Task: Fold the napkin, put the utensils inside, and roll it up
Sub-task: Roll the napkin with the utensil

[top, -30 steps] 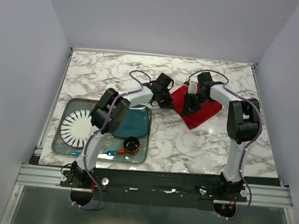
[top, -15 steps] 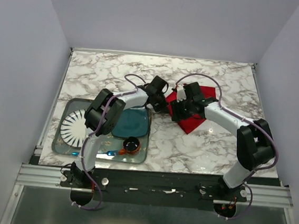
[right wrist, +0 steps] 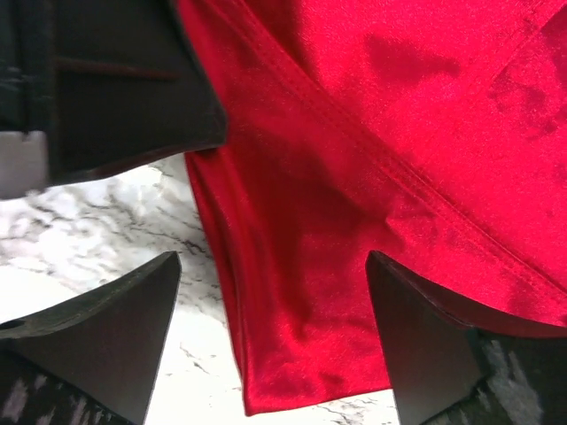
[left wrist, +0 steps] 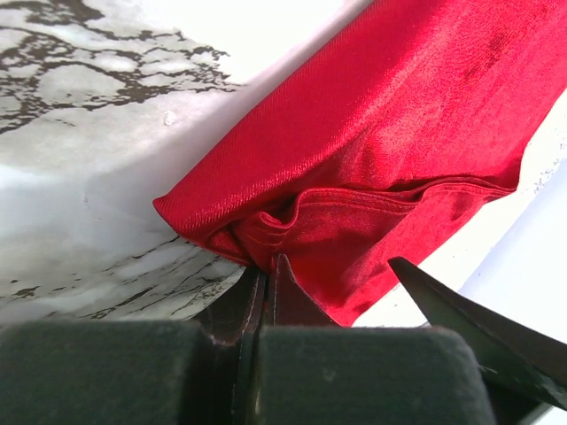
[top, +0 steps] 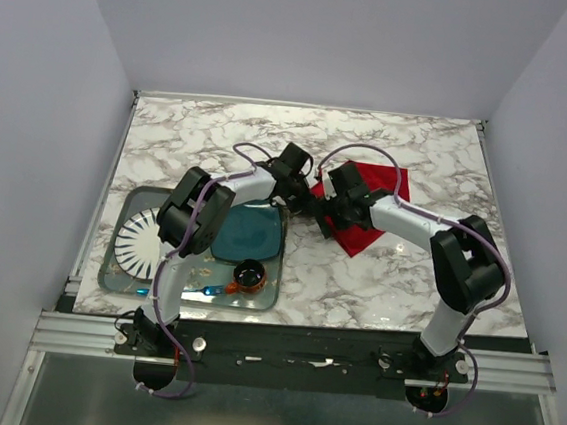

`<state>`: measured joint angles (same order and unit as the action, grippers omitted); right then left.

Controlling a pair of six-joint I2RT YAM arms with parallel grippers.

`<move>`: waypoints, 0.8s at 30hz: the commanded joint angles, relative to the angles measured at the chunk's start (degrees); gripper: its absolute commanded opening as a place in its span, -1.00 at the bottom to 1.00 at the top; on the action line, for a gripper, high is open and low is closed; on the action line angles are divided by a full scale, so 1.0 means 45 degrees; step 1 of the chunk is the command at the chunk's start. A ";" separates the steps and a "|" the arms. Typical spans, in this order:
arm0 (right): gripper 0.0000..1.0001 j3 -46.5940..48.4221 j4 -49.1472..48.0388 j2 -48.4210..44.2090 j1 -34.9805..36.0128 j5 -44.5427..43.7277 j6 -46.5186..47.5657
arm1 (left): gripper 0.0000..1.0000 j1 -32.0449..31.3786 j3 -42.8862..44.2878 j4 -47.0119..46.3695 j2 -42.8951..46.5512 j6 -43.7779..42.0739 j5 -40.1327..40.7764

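The red napkin (top: 382,182) lies folded on the marble table (top: 220,146), mid-right; it fills the left wrist view (left wrist: 399,133) and the right wrist view (right wrist: 372,133). My left gripper (top: 308,197) is at its left corner, jaws shut (left wrist: 268,262) on the bunched cloth edge. My right gripper (top: 325,215) hangs right beside it, open (right wrist: 270,266), its fingers (right wrist: 115,328) straddling the napkin's near corner with nothing gripped. One right finger (left wrist: 461,310) shows in the left wrist view. A blue utensil is in the grey tray.
At the table's front left, a grey tray (top: 117,275) holds a white striped plate (top: 145,239), a teal plate (top: 251,232), a dark cup (top: 249,272) and a blue plastic utensil (top: 206,289). Both arms cross near the table's middle.
My right gripper has opened and slid left along the napkin until it is next to the left gripper. The left gripper stayed shut and drew the napkin corner slightly left.
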<state>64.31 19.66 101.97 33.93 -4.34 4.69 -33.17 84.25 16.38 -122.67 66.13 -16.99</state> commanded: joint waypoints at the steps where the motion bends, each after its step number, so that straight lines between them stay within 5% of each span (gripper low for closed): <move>1: 0.76 0.0376 0.0221 0.0541 0.0545 -0.1457 0.0501 | -1.00 0.0124 -0.0304 0.0110 0.0424 0.0148 -0.0773; 11: 0.25 0.1118 0.0904 0.1636 0.0780 -0.2258 0.0286 | -1.00 0.0222 -0.0420 -0.0066 0.0542 0.0383 -0.1204; 24: -0.45 0.1392 0.1744 0.2105 0.0624 -0.0775 0.0130 | -1.00 0.0281 -0.0674 -0.0495 0.0815 0.0480 -0.1360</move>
<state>70.63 22.87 108.79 37.82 -10.20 6.55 -31.62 81.91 14.59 -122.04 68.97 -20.58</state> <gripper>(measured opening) 0.309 0.013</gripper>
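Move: The napkin's left edge, where the right fingers will shut, lies about 2 cm to the right hand's left, 1 cm ahead and 2 cm below. From the left hand, already pinching the napkin's far-left end, that spot is about 3 cm back, 3 cm to the right and 1 cm down. The teal plate stands some 22 cm left of the right hand and 3 cm back, the mug 21 cm left and 14 cm back. The napkin's left edge is gathered by the right hand, which sinks about 1 cm and edges left about 1.5 cm and slightly forward, towards the left gripper. Its wide-open fingers close about two-thirds of the way, bringing the tips in around the folded edge. The left hand keeps its pinch on the napkin's end, staying within a centimetre. ##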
